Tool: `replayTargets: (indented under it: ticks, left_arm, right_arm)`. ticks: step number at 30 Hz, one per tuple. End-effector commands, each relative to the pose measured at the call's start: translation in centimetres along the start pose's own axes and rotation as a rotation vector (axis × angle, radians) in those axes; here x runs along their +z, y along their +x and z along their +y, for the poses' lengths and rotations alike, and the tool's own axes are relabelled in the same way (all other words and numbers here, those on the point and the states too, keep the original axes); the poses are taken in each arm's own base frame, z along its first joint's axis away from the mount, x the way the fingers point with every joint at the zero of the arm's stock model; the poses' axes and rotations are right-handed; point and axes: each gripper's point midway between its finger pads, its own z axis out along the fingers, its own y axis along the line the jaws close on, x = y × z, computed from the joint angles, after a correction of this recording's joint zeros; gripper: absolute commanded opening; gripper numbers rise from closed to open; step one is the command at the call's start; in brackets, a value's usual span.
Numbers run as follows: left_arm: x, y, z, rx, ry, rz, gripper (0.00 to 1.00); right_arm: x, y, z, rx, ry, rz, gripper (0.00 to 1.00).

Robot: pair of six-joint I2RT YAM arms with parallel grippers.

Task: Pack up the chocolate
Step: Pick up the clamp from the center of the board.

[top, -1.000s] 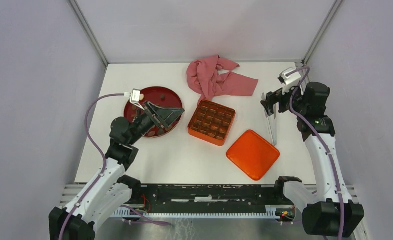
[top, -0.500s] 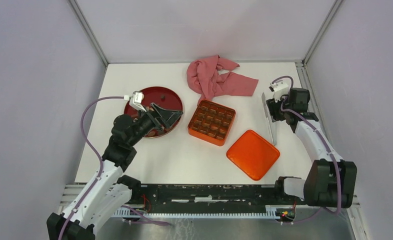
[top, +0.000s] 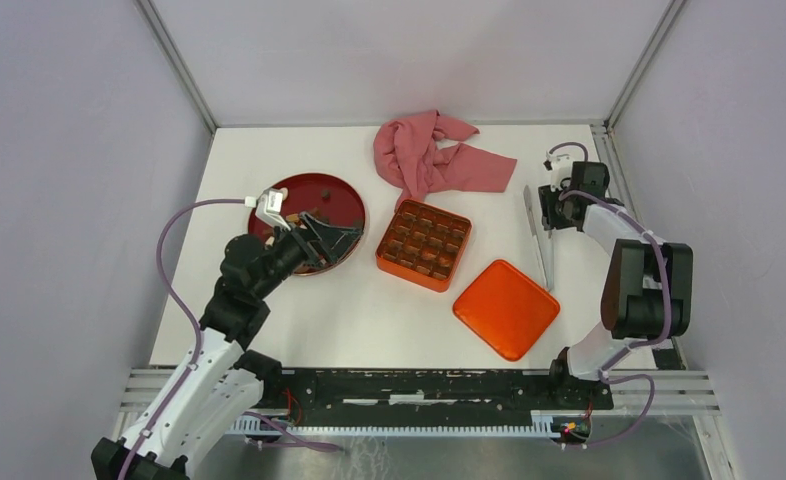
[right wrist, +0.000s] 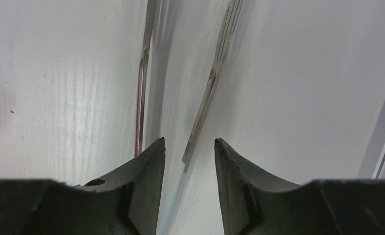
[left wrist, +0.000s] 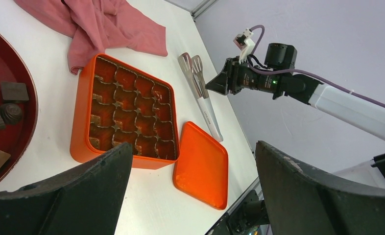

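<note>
The chocolate (left wrist: pixel 13 91) lies as small brown pieces on the round dark-red plate (top: pixel 341 197) at the left. My left gripper (top: pixel 335 241) hovers over the plate's near right rim, open wide and empty (left wrist: pixel 193 147). The orange gridded tin (top: pixel 424 243) stands uncovered beside the plate, and its cups look brown inside (left wrist: pixel 132 115). My right gripper (top: pixel 548 208) is down at the head of the metal tongs (top: pixel 538 238) on the right. Its jaws (right wrist: pixel 189 141) stand partly open, with one tong arm (right wrist: pixel 207 98) between them untouched. The other tong arm (right wrist: pixel 141 83) runs outside the left finger.
The orange lid (top: pixel 506 308) lies flat in front of the tin. A crumpled pink cloth (top: pixel 431 155) sits at the back centre. A wall rail (top: pixel 609 150) runs close to the right arm.
The right arm has folded down and in, bringing its gripper to the tongs, and its jaws have narrowed. The left gripper has dropped slightly lower over the plate.
</note>
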Motion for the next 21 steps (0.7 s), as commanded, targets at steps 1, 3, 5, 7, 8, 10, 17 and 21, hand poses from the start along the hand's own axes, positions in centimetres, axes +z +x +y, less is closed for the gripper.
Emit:
replayTargets:
  ticks: [1, 3, 5, 7, 8, 10, 17, 21]
  left_arm:
    - [-0.3, -0.2, 0.1, 0.063, 0.001, -0.016, 1.0]
    - [-0.2, -0.2, 0.2, 0.061, -0.001, -0.016, 1.0]
    - [-0.2, -0.2, 0.1, 0.06, 0.0, -0.018, 1.0]
    - [-0.1, -0.2, 0.1, 0.06, 0.002, -0.018, 1.0]
    - [0.0, -0.2, 0.2, 0.058, 0.001, -0.014, 1.0]
    - [0.1, -0.1, 0.2, 0.058, 0.002, -0.006, 1.0]
    - [-0.1, -0.3, -0.4, 0.052, 0.02, -0.009, 1.0]
    - [-0.1, -0.4, -1.1, 0.051, 0.047, -0.003, 1.0]
  right_arm:
    - [0.9, -2.3, -1.6, 0.021, 0.059, -0.038, 0.47]
    - [1.4, -2.1, -1.8, 0.02, 0.064, -0.023, 0.46]
    - [2.2, -1.5, -1.7, 0.022, 0.055, 0.007, 0.45]
    - [3.1, -0.8, -1.5, 0.028, 0.041, 0.035, 0.43]
    - [3.5, -0.5, -1.4, 0.031, 0.035, 0.048, 0.41]
    - [3.9, -0.2, -1.4, 0.034, 0.033, 0.064, 0.4]
    - [4.4, 0.5, -1.7, 0.052, 0.037, 0.088, 0.3]
    - [4.4, 0.7, -2.0, 0.07, 0.039, 0.09, 0.14]
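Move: The right hand hovers low over the clamp with its half-open fingers over the right arm; the clamp's middle is about 5 cm below, 1 cm back and 2 cm left. From this hand the orange tray lies some 18 cm back and 10 cm left, the chocolate box about 3 cm back and 30 cm left, all on the board. For the idle left hand, the clamp is roughly 42 cm right, 10 cm ahead and 24 cm below. The right hand sinks about 4.5 cm onto the clamp while easing some 1.5 cm forward and slightly right, its fingers tipping a little more steeply down, so that the pads come down on either side of the right arm's metal shank, just beyond the white handle. It then all but stops there while the fingers, narrowing slowly on the way down, close from about half open to roughly a fifth and pinch that shank between their tips. ##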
